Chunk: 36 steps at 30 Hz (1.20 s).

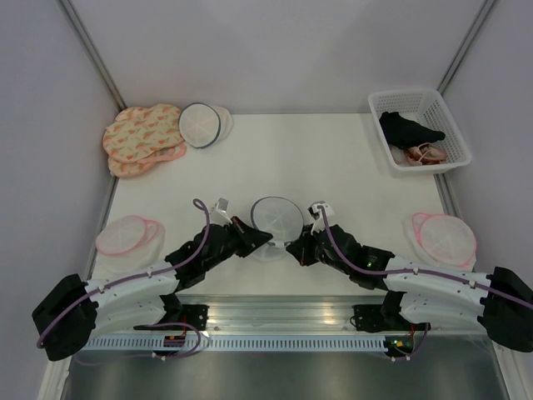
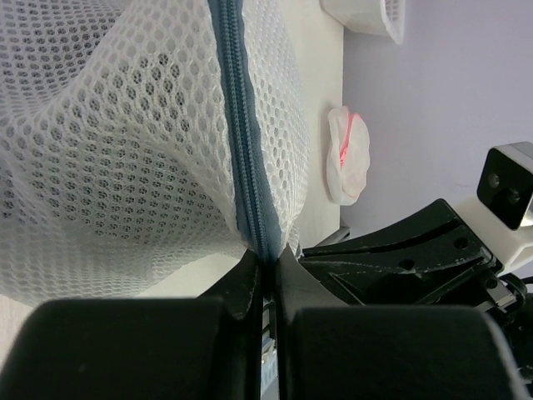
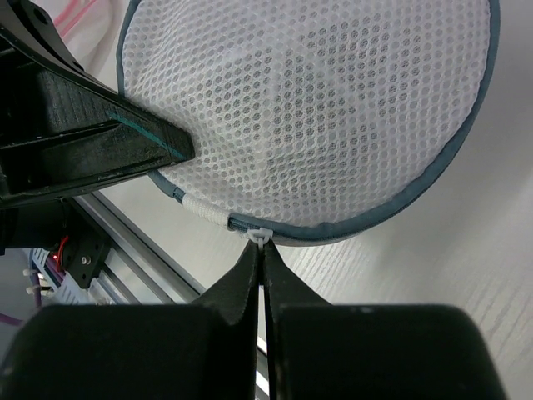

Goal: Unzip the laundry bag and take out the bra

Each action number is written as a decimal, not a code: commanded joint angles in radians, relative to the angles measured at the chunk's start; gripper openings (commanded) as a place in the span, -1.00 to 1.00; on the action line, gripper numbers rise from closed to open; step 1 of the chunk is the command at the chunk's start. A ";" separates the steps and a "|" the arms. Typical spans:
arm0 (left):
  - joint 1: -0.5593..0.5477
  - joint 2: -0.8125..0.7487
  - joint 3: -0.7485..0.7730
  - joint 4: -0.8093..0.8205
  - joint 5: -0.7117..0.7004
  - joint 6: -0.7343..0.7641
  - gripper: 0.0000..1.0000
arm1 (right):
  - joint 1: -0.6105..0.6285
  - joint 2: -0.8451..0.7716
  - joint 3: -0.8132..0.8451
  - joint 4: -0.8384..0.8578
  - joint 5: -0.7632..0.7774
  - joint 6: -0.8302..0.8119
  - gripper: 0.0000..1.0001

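Observation:
The laundry bag, a small drum of white mesh with a grey rim, stands at the table's near middle between both arms. My left gripper is shut on the bag's grey zipper seam. On the bag's other side, my right gripper is shut on the white zipper pull, and the zipper looks closed. Only pale shapes show through the mesh. A black bra lies in the white basket at the back right.
A pink-beige garment shares the basket. Patterned pink bags and a flatter white round bag with a dark rim lie at the back left. Pink round mesh bags sit at the left and right edges. A metal rail runs along the near edge.

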<state>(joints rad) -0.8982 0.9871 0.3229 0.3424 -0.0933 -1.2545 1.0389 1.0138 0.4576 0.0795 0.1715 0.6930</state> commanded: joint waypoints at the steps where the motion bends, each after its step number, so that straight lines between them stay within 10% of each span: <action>1: -0.002 -0.050 -0.013 -0.028 0.029 0.072 -0.95 | -0.002 -0.037 0.042 -0.064 0.031 -0.027 -0.99; 22: 0.126 -0.211 0.076 -0.425 0.220 0.391 -0.95 | -0.037 0.072 0.150 -0.460 0.292 -0.121 -0.99; 36: 0.415 0.433 0.323 -0.071 0.460 0.498 -0.95 | -0.043 0.045 0.093 -0.295 0.019 -0.168 -0.99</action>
<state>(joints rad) -0.5335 1.3190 0.5591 0.1406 0.3477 -0.8207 1.0000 1.0744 0.5728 -0.2379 0.2985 0.5587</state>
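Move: The right fingers already hold the zipper pull, while the left fingers grip the zippered edge; from the left hand the pull lies about 5 cm right, 2 cm back and 2 cm lower. From the right hand, the white tab is roughly 3 cm left and 1 cm forward, the laundry bag's middle some 6 cm forward and 3 cm left, a little lower. Right draws the zipper pull 5 cm right and down; left keeps gripping, moves left, then 8 cm forward. ##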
